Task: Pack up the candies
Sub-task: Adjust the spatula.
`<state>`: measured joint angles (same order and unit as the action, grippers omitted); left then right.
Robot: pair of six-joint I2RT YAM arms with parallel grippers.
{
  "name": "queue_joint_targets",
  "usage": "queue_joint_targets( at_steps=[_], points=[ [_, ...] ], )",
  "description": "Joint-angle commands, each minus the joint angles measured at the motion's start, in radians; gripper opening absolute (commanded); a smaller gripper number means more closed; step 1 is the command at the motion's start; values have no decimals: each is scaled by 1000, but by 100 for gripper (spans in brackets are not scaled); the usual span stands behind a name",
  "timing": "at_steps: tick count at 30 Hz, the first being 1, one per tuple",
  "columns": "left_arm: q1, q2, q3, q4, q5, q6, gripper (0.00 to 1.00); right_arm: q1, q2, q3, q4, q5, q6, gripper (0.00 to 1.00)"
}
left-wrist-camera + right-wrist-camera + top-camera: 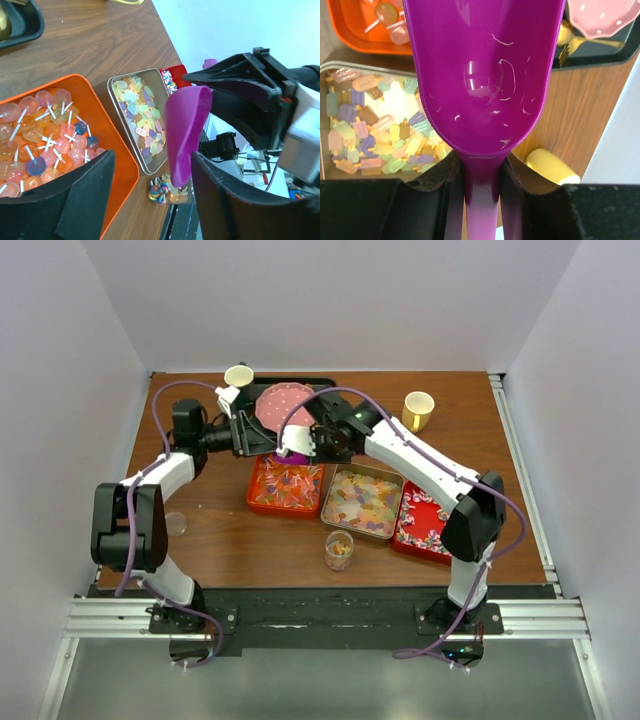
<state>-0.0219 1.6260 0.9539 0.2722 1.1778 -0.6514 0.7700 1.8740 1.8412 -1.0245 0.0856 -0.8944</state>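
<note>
My right gripper (481,167) is shut on the handle of the purple scoop (482,75), whose bowl is empty. In the left wrist view the scoop (186,131) hangs between my open left gripper's (150,197) fingers, close to the right one. Both grippers meet above the orange tray (258,502) in the top view. Orange-red lollipop candies (45,137) fill that tray. Pastel gummies (142,120) fill a silver tin (398,502) and also show in the right wrist view (370,135). Swirled candies (425,525) lie in a red tray. A clear cup (339,550) holds a few mixed candies.
A pink dotted plate (285,405) sits on a black tray (320,383) at the back, with gold cutlery (567,42). A cream cup stands at the back left (238,375) and a yellow one at the back right (418,410). A small clear cup (175,523) stands by the left arm.
</note>
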Motion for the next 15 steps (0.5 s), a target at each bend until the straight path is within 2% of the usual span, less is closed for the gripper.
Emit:
queue_joint_targets(
  at_steps=[1, 2, 4, 7, 8, 9, 10, 11, 12, 13, 14, 15],
  points=[
    [5, 35, 57, 47, 25, -19, 59, 15, 17, 105, 26, 5, 14, 0],
    [5, 44, 57, 58, 37, -33, 52, 17, 23, 118, 27, 9, 18, 0],
    [2, 63, 52, 88, 46, -47, 49, 20, 37, 147, 21, 19, 26, 0],
    [-6, 81, 42, 133, 65, -73, 33, 25, 48, 161, 20, 5, 32, 0],
    [-7, 87, 40, 151, 75, -94, 23, 25, 51, 162, 18, -4, 37, 0],
    [-6, 100, 33, 177, 91, -114, 18, 25, 53, 164, 3, -20, 40, 0],
    [-6, 109, 29, 258, 130, -143, 12, 25, 53, 156, -3, -55, 41, 0],
    [-6, 120, 25, 316, 149, -236, 0, 22, 45, 145, -2, -63, 48, 0],
    [-6, 142, 8, 393, 164, -296, 0, 18, 34, 133, 12, -78, 57, 0],
    [-6, 150, 2, 538, 177, -351, 0, 8, 24, 107, 18, -86, 78, 10],
    [-4, 159, 0, 585, 189, -419, 0, -20, 10, 93, 23, -183, 90, 16],
    [-4, 169, 9, 600, 192, -424, 0, -40, -27, 79, 49, -226, 107, 23]
  ],
)
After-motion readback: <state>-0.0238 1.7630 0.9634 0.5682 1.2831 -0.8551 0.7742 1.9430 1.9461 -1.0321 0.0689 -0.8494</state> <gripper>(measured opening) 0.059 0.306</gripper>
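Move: The purple spatula's scoop end lies about 5 cm to the left hand's right, some 1 cm back and at its height, its rim already between the open fingers. The orange lollipop tray is about 3 cm back and 3 cm right of the left hand, the popsicle tray some 6 cm back and 21 cm right, both roughly 15 cm below. The right hand already grips the spatula's neck, and the scoop lies about 9 cm to that hand's left, level with it. The left hand shuts its fingers from about two-thirds open to nearly closed, pinching the scoop's rim by its free end, while it edges only about 1 cm forward and turns a few degrees. The right hand keeps its hold on the spatula's neck and brings the scoop about 2 cm left and 1 cm forward, towards the left fingers, easing to a near stop over the last couple of tenths of a second. ##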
